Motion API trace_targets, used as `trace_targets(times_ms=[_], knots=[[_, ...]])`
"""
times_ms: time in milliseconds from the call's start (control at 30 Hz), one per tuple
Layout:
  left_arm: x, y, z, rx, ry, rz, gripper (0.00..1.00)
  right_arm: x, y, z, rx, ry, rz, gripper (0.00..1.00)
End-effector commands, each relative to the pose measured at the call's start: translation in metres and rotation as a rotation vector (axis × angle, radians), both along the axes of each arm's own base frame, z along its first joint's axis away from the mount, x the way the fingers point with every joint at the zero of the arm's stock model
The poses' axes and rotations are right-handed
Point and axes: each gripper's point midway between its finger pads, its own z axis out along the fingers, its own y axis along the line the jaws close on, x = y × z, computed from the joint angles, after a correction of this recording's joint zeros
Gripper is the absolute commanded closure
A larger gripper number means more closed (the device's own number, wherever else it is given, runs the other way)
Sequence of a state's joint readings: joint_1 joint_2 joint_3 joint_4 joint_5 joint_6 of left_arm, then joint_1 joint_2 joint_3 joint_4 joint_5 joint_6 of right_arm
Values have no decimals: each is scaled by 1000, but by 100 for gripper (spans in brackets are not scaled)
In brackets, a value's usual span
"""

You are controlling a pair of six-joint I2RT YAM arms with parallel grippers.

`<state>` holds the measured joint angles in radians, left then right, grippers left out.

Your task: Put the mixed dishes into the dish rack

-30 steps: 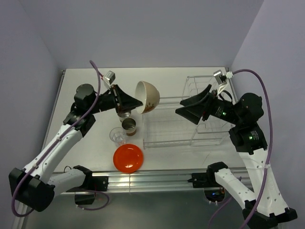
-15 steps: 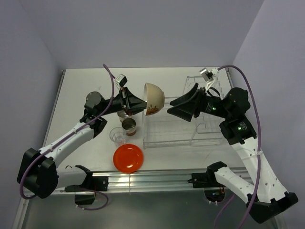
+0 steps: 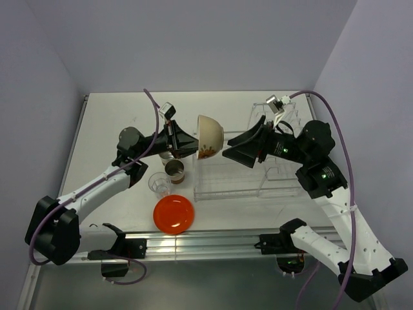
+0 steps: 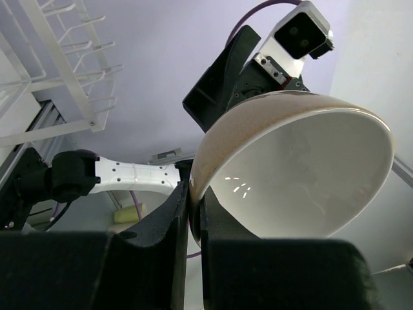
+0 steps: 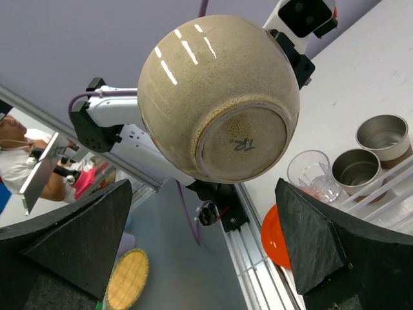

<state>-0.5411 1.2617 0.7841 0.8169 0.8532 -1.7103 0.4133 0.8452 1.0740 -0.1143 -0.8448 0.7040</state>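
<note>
My left gripper (image 3: 193,146) is shut on the rim of the beige bowl (image 3: 210,135), which it holds tilted in the air over the left end of the dish rack (image 3: 232,192). In the left wrist view the fingers (image 4: 169,226) pinch the rim of the bowl (image 4: 303,168), whose white inside shows. My right gripper (image 3: 227,147) is open, facing the bowl's foot a little way off; the bowl (image 5: 219,97) sits ahead of its spread jaws (image 5: 203,184). On the table lie the orange-red plate (image 3: 173,214), a clear glass (image 3: 159,183) and two brown cups (image 3: 174,169), one partly hidden under my left gripper.
The rack's upright plate slots (image 3: 277,116) stand at the back right behind my right arm. In the right wrist view the cups (image 5: 384,135), the glass (image 5: 311,171) and the plate (image 5: 277,239) lie below the bowl. The table's metal front rail (image 3: 206,240) runs between the arm bases.
My left arm has carried the bowl to the right, toward the rack. My right gripper has moved left and now faces the bowl's underside, still open.
</note>
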Motion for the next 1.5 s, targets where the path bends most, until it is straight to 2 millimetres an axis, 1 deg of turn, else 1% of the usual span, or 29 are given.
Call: trace_targets(times_ms=[0,33,67,100,133,167,200,267,333,433,500,533,567,667,700,800,967,1233,1300,1333,1467], knots=[[-9,3,14,-23,-97,6,100,3,-3,6,-32,-37,-56,0],[-7,3,14,-8,-104,19,100,5,-3,4,-46,-27,-74,0],[1,-2,1,77,-33,35,100,11,-6,4,-72,-17,-126,0],[7,-3,-10,145,-92,73,100,13,-4,2,-88,-4,-135,0],[12,-2,-15,201,-88,104,100,15,-4,0,-103,6,-156,0],[22,0,-25,293,-32,155,100,20,-6,0,-123,26,-202,0],[25,1,-30,329,-64,178,100,20,-1,-3,-138,30,-192,0],[24,3,-30,335,-63,189,100,23,1,-5,-154,39,-220,0],[25,4,-33,339,-59,193,100,18,8,-5,-151,37,-204,0],[24,4,-32,333,-63,188,100,22,14,-12,-167,62,-223,0],[23,4,-31,327,-64,186,100,21,23,-20,-202,77,-215,0],[22,4,-31,327,-66,183,100,25,24,-22,-210,79,-237,0],[22,4,-30,326,-70,183,100,23,29,-23,-216,81,-230,0],[19,5,-29,324,-72,178,100,25,33,-23,-217,82,-255,0],[20,5,-29,329,-77,184,100,23,36,-22,-213,82,-251,0],[19,6,-30,331,-73,185,100,24,39,-19,-205,87,-272,0],[17,7,-28,321,-69,189,100,32,35,-19,-193,108,-355,0],[15,9,-24,302,-79,203,100,41,36,-25,-164,152,-410,0],[14,9,-24,300,-79,198,100,40,39,-26,-161,160,-405,0],[15,9,-24,301,-76,199,100,44,37,-27,-160,161,-428,0],[15,8,-25,299,-79,197,100,46,37,-30,-164,170,-443,5]])
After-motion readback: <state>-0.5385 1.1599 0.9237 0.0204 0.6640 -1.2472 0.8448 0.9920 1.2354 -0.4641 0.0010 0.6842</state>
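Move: The left hand already pinches the bowl's rim. For the right hand the bowl's middle lies some 10 cm to the left, about 7 cm ahead and nearly level in height. From the left hand, the right gripper is about 15 cm to the right, 3 cm back and 5 cm higher. The dish rack's middle is some 11 cm right and 15 cm ahead of the right hand, about 37 cm below. Keeping its pinch on the bowl's rim, the left hand sinks about 7 cm and edges forward, fingers tipping down some 25 degrees, then rises about a centimetre. The open right hand closes in on the bowl's outside, going down, forward and left, about 7 cm in all, turning clockwise with its fingers dipping, until they straddle the bowl; contact can't be made out. ##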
